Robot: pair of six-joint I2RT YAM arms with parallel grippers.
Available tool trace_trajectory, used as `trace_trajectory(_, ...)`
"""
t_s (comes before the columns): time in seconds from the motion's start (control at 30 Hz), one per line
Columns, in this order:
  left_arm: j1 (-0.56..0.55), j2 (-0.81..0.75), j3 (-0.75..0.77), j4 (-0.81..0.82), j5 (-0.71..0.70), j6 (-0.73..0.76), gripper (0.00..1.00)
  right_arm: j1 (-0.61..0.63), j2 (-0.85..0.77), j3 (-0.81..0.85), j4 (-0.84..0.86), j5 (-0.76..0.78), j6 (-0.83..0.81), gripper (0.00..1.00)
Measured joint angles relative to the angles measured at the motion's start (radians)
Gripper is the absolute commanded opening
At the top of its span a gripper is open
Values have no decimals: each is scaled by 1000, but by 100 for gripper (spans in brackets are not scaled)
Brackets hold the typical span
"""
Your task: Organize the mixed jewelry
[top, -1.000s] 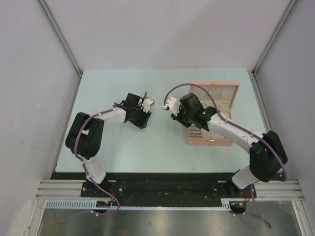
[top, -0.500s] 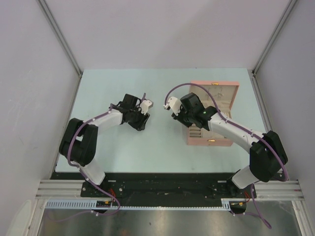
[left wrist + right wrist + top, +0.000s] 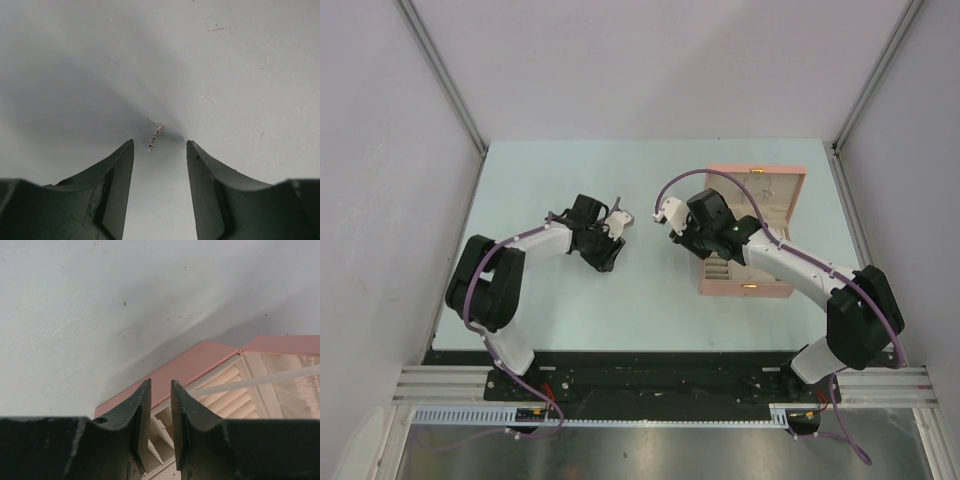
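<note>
A tiny metallic piece of the mixed jewelry [image 3: 156, 136] lies on the pale table, just ahead of my left gripper [image 3: 160, 142] and between its fingertips. That gripper is open and touches nothing. In the top view the left gripper [image 3: 618, 220] sits low near the table's middle. My right gripper [image 3: 160, 381] hovers over the near left edge of the pink box [image 3: 190, 362]. Its jaws stand a narrow gap apart with nothing between them. Cream ring rolls [image 3: 227, 390] show below it. In the top view the right gripper [image 3: 668, 212] is left of the pink box [image 3: 760, 275].
The pink box's lid [image 3: 775, 185] stands open toward the back right. The pale green table [image 3: 550, 170] is bounded by grey walls with metal posts [image 3: 445, 90]. Both arm bases sit on the black rail [image 3: 650, 375] at the near edge.
The left arm's elbow swung out to the left and partly back, and its gripper shifted slightly toward the near edge. The right arm has stayed almost still.
</note>
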Motion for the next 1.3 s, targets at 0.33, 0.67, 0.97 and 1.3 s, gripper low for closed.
trace_trajectory(0.33, 0, 37, 20, -7, 6, 27, 48, -37, 0, 0, -13, -11, 8, 26)
trace_trajectory(0.67, 0, 40, 23, -10, 12, 32, 34, -57, -1, 0, -14, -18, 11, 25)
trace_trajectory(0.97, -1, 51, 31, -10, 16, 34, 27, -61, -2, 0, -14, -18, 11, 25)
trace_trajectory(1.3, -1, 73, 53, -3, 39, 34, 20, -63, -15, 0, -21, -18, 11, 25)
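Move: A small beaded earring lies on the table almost under the left fingertips, about 1 cm ahead, 1 cm to the right and 1 cm below. From the right hand, which waits high with nothing visible in its fingers, that earring is roughly 15 cm to the left, about level fore-and-aft and 12 cm down. The open jewelry box's tray is centred about 11 cm right of the right hand, 1 cm ahead and 10 cm lower. The left hand sinks barely 1 cm and stays low over the earring while its half-open fingers draw together around it to a narrow gap, then, still closing, it eases about 1.5 cm forward and to the right along the table so that the tips come over the earring; a firm pinch can't be seen yet. Meanwhile the right hand shifts about 2 cm right and slightly forward, towards the jewelry box, its own fingers keeping their small gap. ##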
